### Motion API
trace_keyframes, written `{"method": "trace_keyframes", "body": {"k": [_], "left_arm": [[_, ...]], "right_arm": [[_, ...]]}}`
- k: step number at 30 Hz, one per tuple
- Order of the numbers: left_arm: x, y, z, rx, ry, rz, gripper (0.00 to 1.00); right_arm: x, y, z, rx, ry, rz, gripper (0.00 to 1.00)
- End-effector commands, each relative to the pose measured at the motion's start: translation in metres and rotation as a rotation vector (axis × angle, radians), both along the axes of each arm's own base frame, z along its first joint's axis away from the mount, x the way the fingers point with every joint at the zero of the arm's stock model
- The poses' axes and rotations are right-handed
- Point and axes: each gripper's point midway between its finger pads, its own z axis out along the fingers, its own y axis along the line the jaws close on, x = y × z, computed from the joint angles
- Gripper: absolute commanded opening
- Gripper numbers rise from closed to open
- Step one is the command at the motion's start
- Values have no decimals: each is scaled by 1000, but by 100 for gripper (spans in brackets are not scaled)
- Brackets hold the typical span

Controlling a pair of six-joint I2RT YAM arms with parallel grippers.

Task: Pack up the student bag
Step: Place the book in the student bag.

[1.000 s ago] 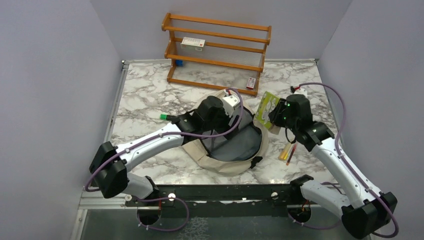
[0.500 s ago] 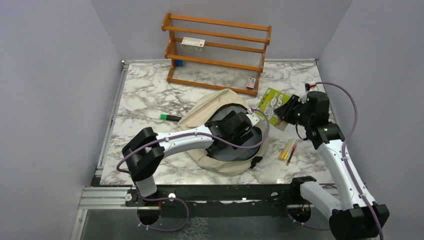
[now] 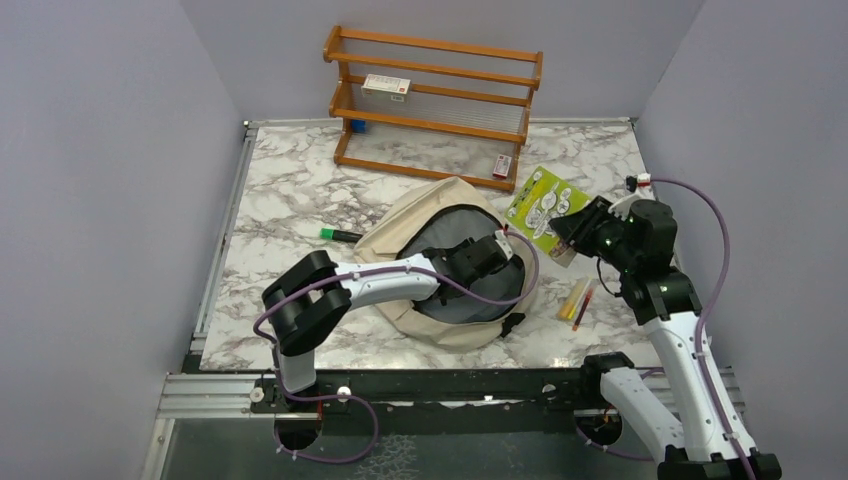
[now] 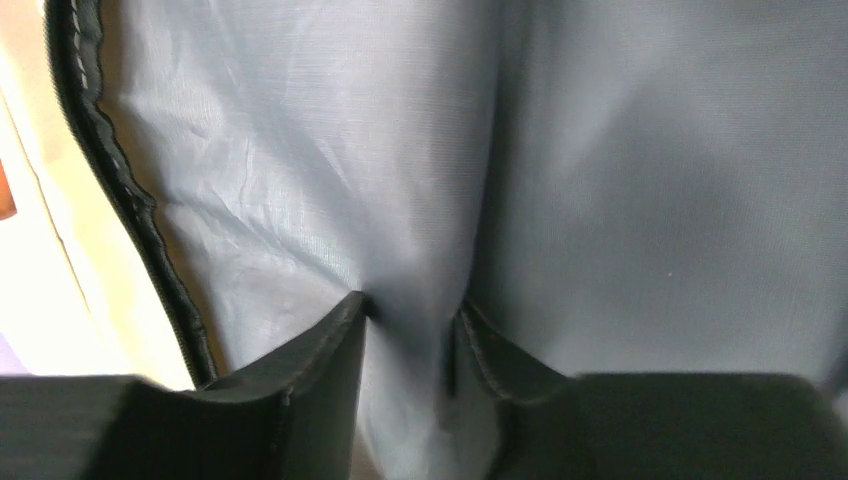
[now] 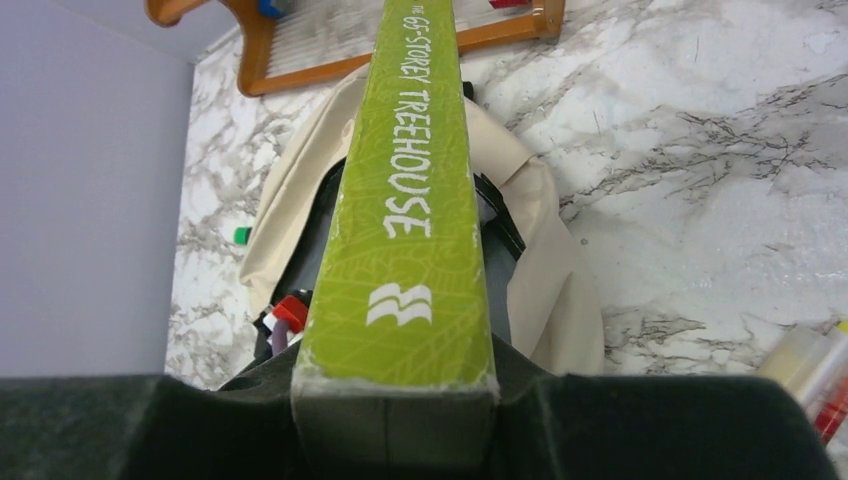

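Observation:
The student bag lies open in the middle of the marble table, beige outside with grey lining. My left gripper reaches inside it. In the left wrist view a fold of grey lining is pinched between the left gripper's two dark fingers, next to the black zip edge. My right gripper hovers right of the bag, shut on a green book. In the right wrist view the book's spine runs out from the gripper over the bag.
A wooden rack with small boxes stands at the back. A green-capped marker lies left of the bag. Yellow and red pens lie to the bag's right, below the right gripper. Grey walls close in both sides.
My left arm has pushed deeper into the bag and its jaws have narrowed onto the lining. The right arm has risen a little, carrying the book.

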Motion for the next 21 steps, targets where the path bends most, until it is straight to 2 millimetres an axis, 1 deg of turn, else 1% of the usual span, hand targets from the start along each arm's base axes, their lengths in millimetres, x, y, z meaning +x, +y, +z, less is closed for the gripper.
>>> {"method": "trace_keyframes", "body": {"k": [1,4,7,9,12,16,21], "left_arm": [[6,2,7,27,-33,3,28],[6,-1,11,6,-26,0,16],[10,-2,19,-27,-27,10,1],[14,-4,28,-69,-23,22,0],[20,-9,47,-160,-8,35,0],[32,-15,77,-291,12,52,0],[46,-18,110,-395,23,67,0]], "right_arm": [[3,-5,31,80,-100,-73,1],[0,-7,31,119,-83,-110,0],[-5,-5,31,156,-55,-118,0],[-9,-3,29,177,-30,-115,0],[-17,1,30,197,-16,-98,1],[-27,5,30,217,1,-77,1],[-39,12,19,225,53,-32,1]]}}
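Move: Right at the left hand's half-closed fingertips, some 1 cm lower, is a fold of the bag's grey lining; the bag's far zipped rim runs about 9 cm ahead of that hand, and the green-capped marker lies about 22 cm to its left and 3 cm ahead. The right hand holds the green book, whose middle is some 7 cm ahead and 3 cm left of it; the bag's mouth is about 18 cm left, 4 cm back and 20 cm below, the pens roughly 9 cm right and 9 cm back. Shutting its fingers on the fold of grey lining, the left hand pinches it and then pulls it up about 5 cm and forward some 3 cm towards the bag's far rim, its left side dipping roughly 10 degrees. The right hand keeps its grip on the green book, drawing back about 3 cm while rolling its left side up. ##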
